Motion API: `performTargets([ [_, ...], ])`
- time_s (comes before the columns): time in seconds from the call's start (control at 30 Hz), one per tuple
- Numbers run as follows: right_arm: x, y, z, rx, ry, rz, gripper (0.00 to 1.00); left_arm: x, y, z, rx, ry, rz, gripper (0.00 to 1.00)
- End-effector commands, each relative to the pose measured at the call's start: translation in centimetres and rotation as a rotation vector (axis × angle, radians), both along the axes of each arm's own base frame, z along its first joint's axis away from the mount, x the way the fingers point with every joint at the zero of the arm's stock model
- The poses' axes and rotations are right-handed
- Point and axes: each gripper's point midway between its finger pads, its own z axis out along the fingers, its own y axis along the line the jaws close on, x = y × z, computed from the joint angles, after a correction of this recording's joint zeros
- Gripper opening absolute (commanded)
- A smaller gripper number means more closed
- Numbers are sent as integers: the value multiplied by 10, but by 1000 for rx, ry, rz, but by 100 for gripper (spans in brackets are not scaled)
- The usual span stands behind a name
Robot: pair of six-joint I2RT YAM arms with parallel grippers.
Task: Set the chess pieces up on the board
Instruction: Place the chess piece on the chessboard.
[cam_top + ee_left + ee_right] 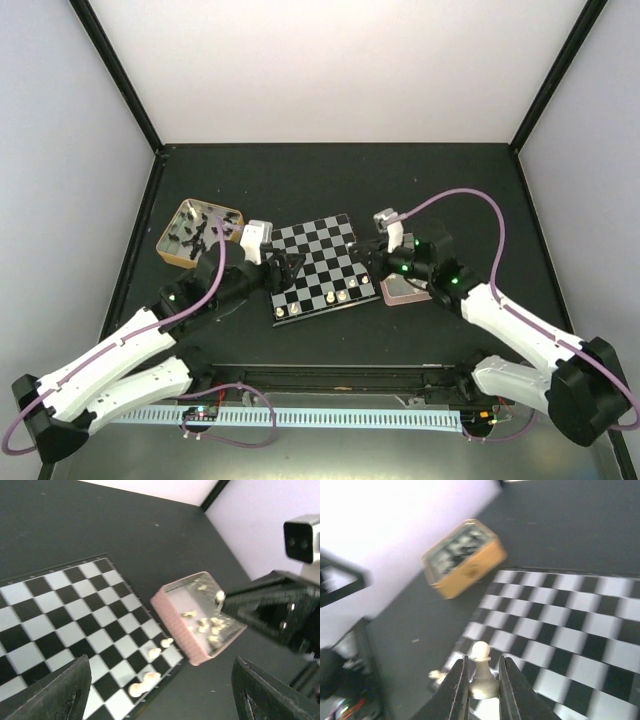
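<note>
The board [312, 262] lies mid-table, and a few cream-white chess pieces [342, 296] stand along its near edge. My right gripper [482, 690] is shut on a white pawn [482, 670], held upright well above the board's [560, 615] left edge. From above, that gripper [368, 262] sits at the board's left edge. My left gripper [283, 272] hovers by the board's right edge. It is open [160, 700] with nothing between its fingers [55, 690]. Below it I see white pieces [154, 653] on the board [65, 615].
A pink tray [402, 291] holding several white pieces [210, 625] sits against the board's right side. A gold-rimmed tin [199, 232] with black pieces stands at the back left, also seen as the tin [465, 557] beyond the board.
</note>
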Motion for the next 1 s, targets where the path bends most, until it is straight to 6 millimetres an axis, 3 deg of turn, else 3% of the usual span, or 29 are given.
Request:
performTargets([
  [0.0, -62, 43, 55, 152, -223, 364, 12, -16, -28, 43, -185, 41, -171, 79],
  [0.2, -100, 63, 77, 182, -324, 536, 12, -32, -45, 54, -320, 142, -316, 80],
  [0.43, -106, 76, 80, 142, -372, 574, 12, -48, -60, 60, -427, 225, -444, 69],
  [0.83, -98, 86, 79, 122, -374, 558, 11, -46, -64, 45, -432, 303, -445, 14],
  [0.97, -96, 86, 77, 118, -367, 547, 11, -44, -63, 41, -427, 310, -443, 7],
])
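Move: The chess piece in the right fingers is some 15 cm to the left hand's right, 7 cm ahead and 4 cm lower; from the right hand, the open left fingers lie 16 cm left, 6 cm back, 4 cm higher. The board's middle is about 7 cm ahead of the right hand, 11 cm left and 19 cm below; the pink tray is 7 cm ahead, 13 cm right and 18 cm below. Right hand carries the piece about 15 cm back-left and up; left hand, going right, pinches its end. ##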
